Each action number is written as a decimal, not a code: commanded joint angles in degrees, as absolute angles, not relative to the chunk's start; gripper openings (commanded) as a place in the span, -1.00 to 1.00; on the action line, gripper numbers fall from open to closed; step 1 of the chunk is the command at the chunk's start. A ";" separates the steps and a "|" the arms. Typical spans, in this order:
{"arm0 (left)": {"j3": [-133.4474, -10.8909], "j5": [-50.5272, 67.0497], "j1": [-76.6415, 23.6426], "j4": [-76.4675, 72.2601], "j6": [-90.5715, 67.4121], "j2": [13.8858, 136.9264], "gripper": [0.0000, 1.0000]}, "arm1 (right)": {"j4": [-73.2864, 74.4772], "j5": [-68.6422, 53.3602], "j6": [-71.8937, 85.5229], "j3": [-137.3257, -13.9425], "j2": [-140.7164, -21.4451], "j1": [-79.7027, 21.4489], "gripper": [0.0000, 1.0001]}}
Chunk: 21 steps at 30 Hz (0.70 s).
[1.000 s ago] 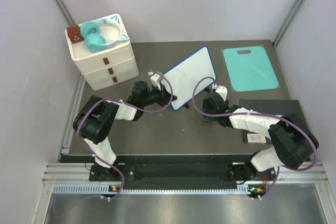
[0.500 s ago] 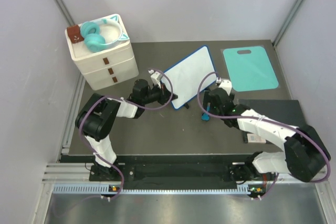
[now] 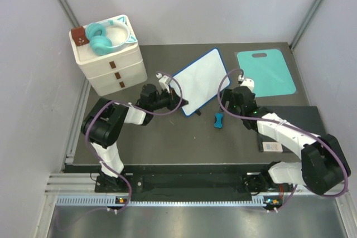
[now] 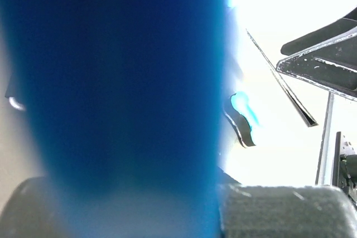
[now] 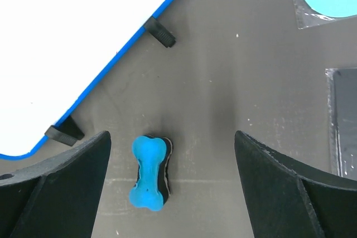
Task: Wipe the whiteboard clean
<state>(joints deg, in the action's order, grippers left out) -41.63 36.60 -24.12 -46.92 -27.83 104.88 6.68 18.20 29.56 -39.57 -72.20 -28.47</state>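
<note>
The whiteboard (image 3: pixel 201 82) is tilted up off the table at centre, its white face blank, blue rim and black feet showing. My left gripper (image 3: pixel 177 103) is shut on its lower left corner; the left wrist view is filled by the blurred blue rim (image 4: pixel 111 82). A blue bone-shaped eraser (image 3: pixel 218 120) lies flat on the table just below the board's lower edge. My right gripper (image 3: pixel 228 104) hangs open above it, touching nothing. In the right wrist view the eraser (image 5: pixel 149 172) lies between the spread fingers, closer to the left one, with the whiteboard (image 5: pixel 83 26) at top left.
A white drawer unit (image 3: pixel 111 62) with teal headphones (image 3: pixel 103 37) on top stands at back left. A teal mat (image 3: pixel 265 73) lies at back right. A dark pad (image 3: pixel 295 121) with a small white card (image 3: pixel 271 146) lies at front right.
My right gripper has opened, let the eraser go onto the table, and pulled up and to the right. The left gripper keeps its hold on the whiteboard.
</note>
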 commanded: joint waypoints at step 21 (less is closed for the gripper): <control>-35.07 40.69 -23.91 -40.52 -24.96 104.51 -0.14 | -4.83 3.78 28.39 -47.19 -84.99 -20.57 0.68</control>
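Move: The left hand, clamped on the whiteboard's near-left corner, has the whiteboard's middle some 11 cm ahead and 7 cm right, about 3 cm lower. The nearer black clip is 3 cm back, 5 cm right and 7 cm below that hand. From the open right hand, the right-hand clip lies about 6 cm ahead, 3 cm left and 8 cm below; the eraser sits 4 cm back, 4 cm left and 8 cm down. The left fingers let go of the whiteboard's corner, opening partway as the hand sinks about 5 cm and then also draws back some 4 cm, its fingers tilting roughly 10 degrees. Meanwhile the right hand, jaws still wide and touching nothing, glides about 4 cm forward, slightly left and increasingly down, towards the clip on the whiteboard's right-hand near edge. ##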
